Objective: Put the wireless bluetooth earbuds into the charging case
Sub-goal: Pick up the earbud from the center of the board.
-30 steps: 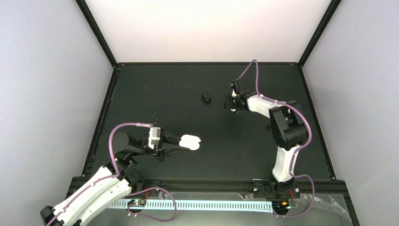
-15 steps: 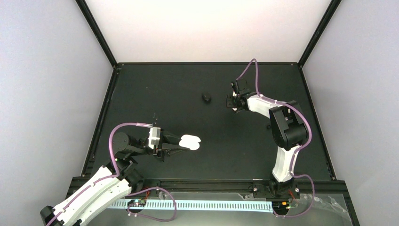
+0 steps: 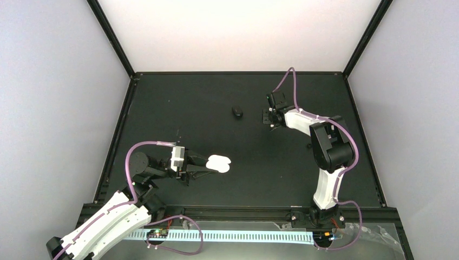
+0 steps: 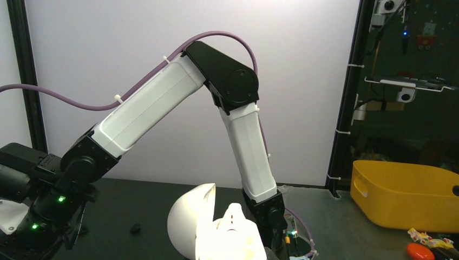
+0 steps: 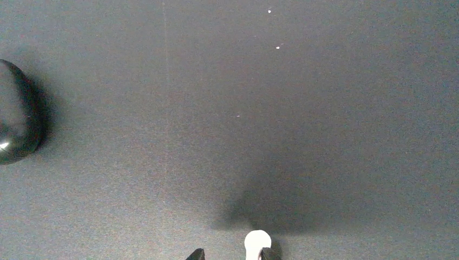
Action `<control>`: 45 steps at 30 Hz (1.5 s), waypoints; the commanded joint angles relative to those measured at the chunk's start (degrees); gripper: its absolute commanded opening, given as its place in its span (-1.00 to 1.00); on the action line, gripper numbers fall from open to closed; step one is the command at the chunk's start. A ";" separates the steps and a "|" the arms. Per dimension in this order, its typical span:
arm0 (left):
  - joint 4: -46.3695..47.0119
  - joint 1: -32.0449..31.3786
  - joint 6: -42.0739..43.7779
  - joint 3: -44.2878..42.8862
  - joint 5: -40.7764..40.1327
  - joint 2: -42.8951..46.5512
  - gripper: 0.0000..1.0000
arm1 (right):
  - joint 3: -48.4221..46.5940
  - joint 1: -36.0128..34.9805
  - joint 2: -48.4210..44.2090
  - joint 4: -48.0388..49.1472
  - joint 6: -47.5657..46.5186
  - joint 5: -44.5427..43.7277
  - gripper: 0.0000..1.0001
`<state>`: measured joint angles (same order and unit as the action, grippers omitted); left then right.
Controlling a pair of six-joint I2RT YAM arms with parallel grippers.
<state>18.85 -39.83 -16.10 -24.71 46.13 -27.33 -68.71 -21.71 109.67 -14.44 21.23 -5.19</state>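
Observation:
The white charging case (image 3: 220, 162) is at the tips of my left gripper (image 3: 208, 166), which is shut on it; the left wrist view shows the charging case (image 4: 216, 233) with its lid swung open and brightly lit. My right gripper (image 3: 269, 117) hangs over the far right of the mat. In the right wrist view a tiny white earbud (image 5: 257, 240) lies on the mat between the fingertips of the right gripper (image 5: 231, 254). It touches the right fingertip and a gap separates it from the left one, so the jaws stand open. No other earbud shows.
A small black oval case (image 3: 237, 111) sits on the mat left of my right gripper, at the left edge of the right wrist view (image 5: 16, 127). Black frame rails border the mat. A yellow bin (image 4: 403, 192) stands off the table.
The right gripper's jaws have narrowed around the earbud and its wrist has shifted slightly. The left arm and the charging case have not moved.

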 commanded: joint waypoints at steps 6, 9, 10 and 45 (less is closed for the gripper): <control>0.54 -0.27 -0.25 -0.34 -0.03 0.36 -0.97 | -0.32 0.27 -0.27 -0.81 -0.76 -3.42 -0.54; 0.49 -0.30 -0.23 -0.34 -0.04 0.38 -0.97 | -0.10 0.27 -0.34 -0.71 -0.88 -3.98 -0.57; 0.49 -0.31 -0.25 -0.34 -0.03 0.34 -0.97 | -0.03 0.27 -0.40 -0.70 -0.89 -4.06 -0.59; 0.93 -0.32 -0.69 -0.34 0.31 0.17 -0.97 | 1.07 0.79 -1.70 -1.56 -0.84 -5.69 -0.98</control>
<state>18.87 -39.83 -16.56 -24.71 46.15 -27.35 -68.58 -21.15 109.65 -15.66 20.25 -9.87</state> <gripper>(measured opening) 0.222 0.015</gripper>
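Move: The earbud stands on the board just under the right fingertips, about 1 cm to the right of that hand's point and level with it fore and aft. The black oval thing lies some 11 cm left and 6 cm ahead of that hand; a small black lump about 13 cm right and 9 cm back. From the left hand, still holding the open charging case, the earbud is some 34 cm ahead, 20 cm right and 30 cm below. The right hand eases about 2 cm right, near board level, its fingers closing from partly open onto the earbud's stem. ##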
